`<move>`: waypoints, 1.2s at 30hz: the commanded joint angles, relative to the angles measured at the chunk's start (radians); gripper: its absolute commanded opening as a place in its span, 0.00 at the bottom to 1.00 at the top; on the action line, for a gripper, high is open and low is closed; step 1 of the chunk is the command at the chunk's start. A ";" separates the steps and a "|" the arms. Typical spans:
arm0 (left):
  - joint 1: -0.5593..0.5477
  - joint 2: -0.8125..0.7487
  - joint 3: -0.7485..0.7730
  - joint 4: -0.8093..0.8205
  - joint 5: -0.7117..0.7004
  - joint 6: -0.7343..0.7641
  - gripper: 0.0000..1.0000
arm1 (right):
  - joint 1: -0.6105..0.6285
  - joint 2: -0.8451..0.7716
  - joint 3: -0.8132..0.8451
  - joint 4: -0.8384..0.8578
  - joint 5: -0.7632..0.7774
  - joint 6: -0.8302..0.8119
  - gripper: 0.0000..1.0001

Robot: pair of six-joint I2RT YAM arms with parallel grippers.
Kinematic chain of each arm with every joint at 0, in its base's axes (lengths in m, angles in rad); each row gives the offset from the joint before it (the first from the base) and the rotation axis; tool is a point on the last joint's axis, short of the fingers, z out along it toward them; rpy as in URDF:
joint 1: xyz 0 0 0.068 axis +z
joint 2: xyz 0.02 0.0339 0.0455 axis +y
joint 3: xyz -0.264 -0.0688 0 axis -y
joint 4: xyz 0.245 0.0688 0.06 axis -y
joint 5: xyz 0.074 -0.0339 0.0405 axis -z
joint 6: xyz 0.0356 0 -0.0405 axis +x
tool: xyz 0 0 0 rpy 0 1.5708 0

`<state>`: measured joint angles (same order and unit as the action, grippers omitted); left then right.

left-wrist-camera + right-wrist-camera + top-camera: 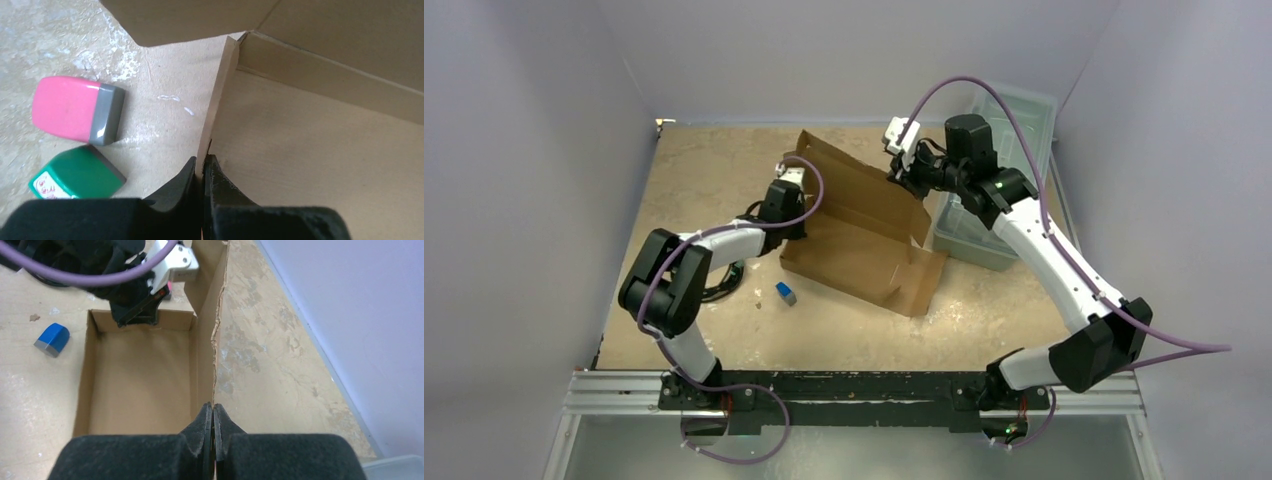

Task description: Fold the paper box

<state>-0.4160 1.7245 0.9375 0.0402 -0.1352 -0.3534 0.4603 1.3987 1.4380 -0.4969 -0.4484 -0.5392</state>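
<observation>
The paper box (pixel 864 240) is brown cardboard, half formed, with a tall back wall and an open flap at the near right. My left gripper (pixel 792 228) is at its left end. In the left wrist view the left gripper (pixel 204 167) is shut on the thin edge of the short end wall (pixel 216 100), with the box floor (pixel 310 160) to the right. My right gripper (pixel 898 178) is at the far right corner. In the right wrist view the right gripper (pixel 214 411) is shut on the top edge of the tall wall (pixel 205 340).
A clear plastic bin (pixel 1004 180) stands at the right, behind the right arm. A small blue block (pixel 785 293) lies on the table left of the box. A pink block (pixel 75 115) and a green block (pixel 75 177) lie just outside the box's left end.
</observation>
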 commanded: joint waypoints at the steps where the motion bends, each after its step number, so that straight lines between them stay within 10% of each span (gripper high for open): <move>1: -0.074 -0.001 0.040 -0.084 -0.318 0.029 0.00 | 0.010 -0.019 0.033 0.050 -0.044 -0.007 0.00; 6: -0.093 -0.055 -0.001 -0.077 -0.342 -0.008 0.00 | 0.011 -0.004 0.040 0.055 -0.052 -0.005 0.00; 10: -0.079 -0.121 -0.006 -0.083 -0.253 -0.052 0.38 | 0.011 0.002 0.044 0.056 -0.058 -0.009 0.00; 22: 0.053 -0.401 -0.060 -0.122 0.075 -0.073 0.53 | 0.012 0.005 0.035 0.053 -0.052 -0.032 0.00; 32: 0.084 -0.803 -0.083 -0.128 0.126 0.244 0.96 | 0.012 0.065 0.117 -0.015 -0.102 -0.137 0.00; 36: 0.085 -0.867 -0.061 -0.081 0.238 0.397 0.99 | 0.011 0.101 0.173 -0.046 -0.125 -0.178 0.00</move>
<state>-0.3386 0.8944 0.8524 -0.0906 -0.0063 -0.1688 0.4667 1.4834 1.5246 -0.5201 -0.5201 -0.6491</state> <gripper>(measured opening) 0.987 0.007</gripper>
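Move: The left fingers already pinch the box's left side wall, its middle practically at the pads. The lid's left flap is about 9 cm ahead and 11 cm higher. Both markers lie on the table some 3 cm lower: the green one roughly 7 cm left and 1 ahead, the pink one 6 left and 5 ahead. From the right hand, which grips the lid's top edge, that wall is about 19 cm left, 5 back and 26 down. Still pinching the left wall, the left fingers draw it about 1.5 cm back towards the robot with a slight roll, then open and let go. The left hand climbs clear, slowly then fast, about 25 cm up and 8 cm back, drifting left, as the fingers spread wide and tip up some 35 degrees. The right hand keeps its pinch on the lid's edge, easing 2 cm left near the end. ##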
